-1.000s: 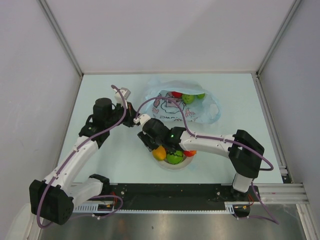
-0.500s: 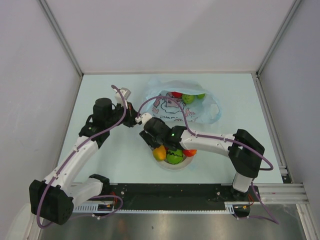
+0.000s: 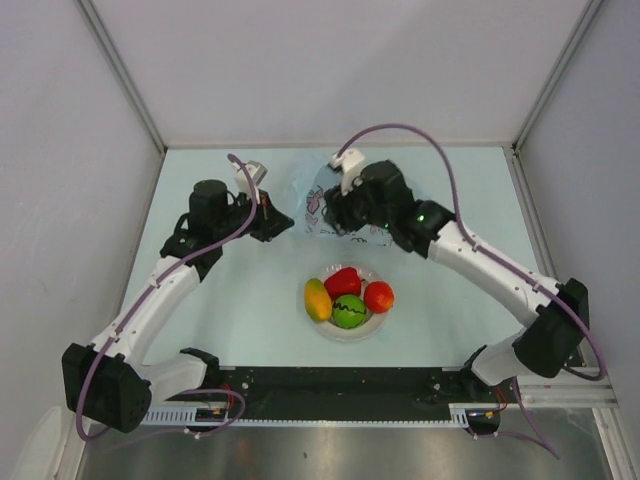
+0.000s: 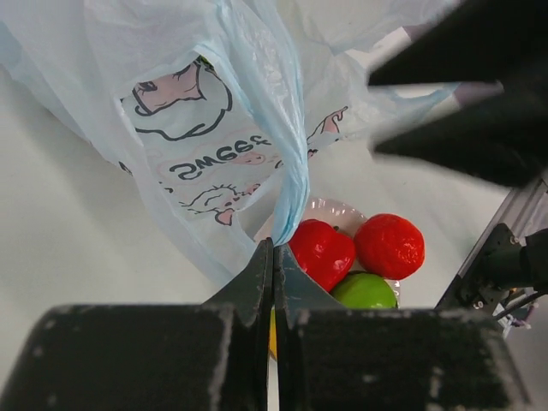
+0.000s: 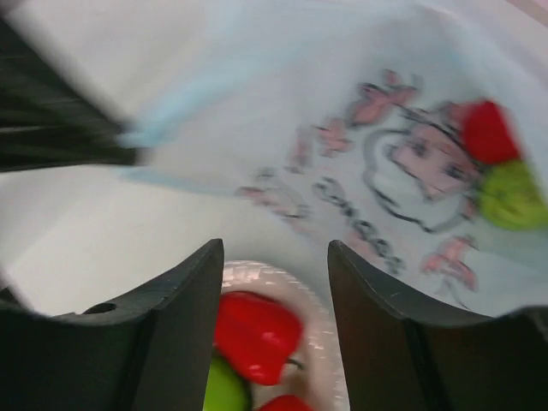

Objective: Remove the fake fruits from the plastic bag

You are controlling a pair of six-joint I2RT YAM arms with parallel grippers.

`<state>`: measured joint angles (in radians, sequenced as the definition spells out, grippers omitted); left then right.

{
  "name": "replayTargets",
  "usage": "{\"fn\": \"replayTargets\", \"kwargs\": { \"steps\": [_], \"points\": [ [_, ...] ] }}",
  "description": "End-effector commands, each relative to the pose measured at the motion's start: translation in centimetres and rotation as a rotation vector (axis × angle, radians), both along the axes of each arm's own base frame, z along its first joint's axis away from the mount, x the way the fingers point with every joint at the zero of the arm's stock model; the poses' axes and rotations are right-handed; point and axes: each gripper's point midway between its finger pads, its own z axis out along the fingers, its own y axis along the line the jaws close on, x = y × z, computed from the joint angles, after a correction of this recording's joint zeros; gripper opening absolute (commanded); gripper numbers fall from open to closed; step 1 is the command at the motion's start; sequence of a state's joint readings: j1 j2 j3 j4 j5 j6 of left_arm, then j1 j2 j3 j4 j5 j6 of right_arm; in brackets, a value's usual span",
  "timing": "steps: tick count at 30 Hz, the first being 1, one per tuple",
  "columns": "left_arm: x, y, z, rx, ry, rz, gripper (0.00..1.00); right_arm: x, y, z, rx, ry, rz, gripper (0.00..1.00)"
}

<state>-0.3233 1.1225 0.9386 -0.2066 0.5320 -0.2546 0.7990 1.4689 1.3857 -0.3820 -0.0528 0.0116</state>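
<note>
The light-blue plastic bag [image 3: 308, 199] lies at the back of the table, its cartoon print facing up [image 5: 385, 188]. My left gripper [image 3: 277, 226] is shut on the bag's edge [image 4: 291, 184], holding it up. A red fruit [image 5: 488, 128] and a green fruit [image 5: 512, 197] show through the bag. My right gripper [image 3: 335, 215] hovers open over the bag with nothing between its fingers [image 5: 193, 291]. On the white plate [image 3: 366, 331] lie a yellow-orange fruit [image 3: 317, 299], a red pepper-like fruit [image 3: 342, 282], a round red fruit [image 3: 378, 296] and a green fruit [image 3: 349, 313].
The plate stands near the middle of the table, just in front of the bag [image 4: 334, 208]. Grey walls close in the table at the back and both sides. The two grippers are close together at the bag's left side.
My right gripper has left the plate and swung back over the bag, its jaws wider. The red pepper-like fruit now shows on the plate. The left gripper still holds the bag.
</note>
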Motion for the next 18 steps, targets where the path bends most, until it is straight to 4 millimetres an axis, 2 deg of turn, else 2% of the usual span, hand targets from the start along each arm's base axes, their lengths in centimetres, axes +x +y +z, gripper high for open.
{"fn": "replayTargets", "kwargs": {
  "steps": [1, 2, 3, 4, 5, 6, 8, 9, 11, 12, 13, 15, 16, 18],
  "points": [
    [0.4, -0.5, 2.2, 0.025, -0.072, -0.055, 0.0, 5.9, -4.9, -5.8, -0.064, 0.137, -0.171, 0.54],
    [0.3, -0.6, 2.1, 0.034, -0.071, -0.067, 0.0, 7.4, -5.3, -7.2, -0.068, 0.154, -0.197, 0.52],
    [0.0, -0.8, 2.3, 0.043, -0.091, -0.103, 0.0, 9.0, -6.8, -8.0, -0.073, 0.156, -0.237, 0.52],
    [-0.1, -1.0, 2.1, 0.051, -0.095, -0.125, 0.0, 10.0, -7.3, -8.7, -0.08, 0.153, -0.259, 0.53],
    [-0.3, -1.1, 1.8, 0.059, -0.094, -0.142, 0.0, 11.3, -7.9, -9.2, -0.08, 0.146, -0.302, 0.56],
    [-0.5, -1.2, 1.6, 0.069, -0.1, -0.163, 0.0, 12.9, -9.3, -10.7, -0.093, 0.166, -0.349, 0.58],
    [-0.8, -1.5, 0.9, 0.077, -0.084, -0.194, 0.0, 14.9, -10.0, -10.7, -0.083, 0.149, -0.388, 0.63],
    [-0.9, -1.6, 0.7, 0.086, -0.086, -0.207, 0.0, 16.0, -10.9, -11.8, -0.098, 0.157, -0.422, 0.65],
    [-1.1, -1.7, -0.1, 0.102, -0.072, -0.221, 0.0, 17.9, -12.1, -11.5, -0.101, 0.122, -0.483, 0.7],
    [-1.1, -1.7, -0.3, 0.109, -0.072, -0.229, 0.0, 18.6, -12.6, -12.5, -0.112, 0.133, -0.506, 0.71],
    [-1.2, -1.7, -0.6, 0.115, -0.066, -0.233, 0.0, 19.1, -12.9, -12.6, -0.114, 0.128, -0.524, 0.73],
    [-1.5, -1.7, -1.1, 0.121, -0.043, -0.243, 0.01, 20.3, -13.4, -12.6, -0.119, 0.118, -0.554, 0.79],
    [-1.5, -1.7, -1.3, 0.137, -0.055, -0.257, 0.0, 20.7, -13.9, -14.2, -0.137, 0.142, -0.564, 0.87],
    [-1.5, -1.6, -1.5, 0.145, -0.06, -0.261, 0.0, 21.8, -14.1, -14.1, -0.129, 0.139, -0.574, 1.0]
  ]
}}
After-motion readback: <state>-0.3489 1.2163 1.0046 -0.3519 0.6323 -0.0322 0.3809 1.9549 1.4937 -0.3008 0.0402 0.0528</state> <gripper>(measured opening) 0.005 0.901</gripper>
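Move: The green fruit in the bag lies about 19 cm ahead of my right hand, 11 to its right and 20 below. The red fruit beside it is some 21 cm ahead of that hand, 4 to its right and 20 below. The plate of fruit taken out already is about 8 cm back, straight in line and 24 below. From my left hand, shut on the bag's edge, the green fruit is roughly 19 cm ahead, 27 right and 18 below. I sweep my right hand forward and right, away from above the plate, then dive into the bag down to the green fruit, some 18 cm out, 14 right and 17 down. The wrist swings about 30 degrees clockwise and the fingers spread nearly full. My left hand keeps its pinch on the bag's edge, sinking about 3 cm and easing back slightly while it turns some 10 degrees clockwise. ##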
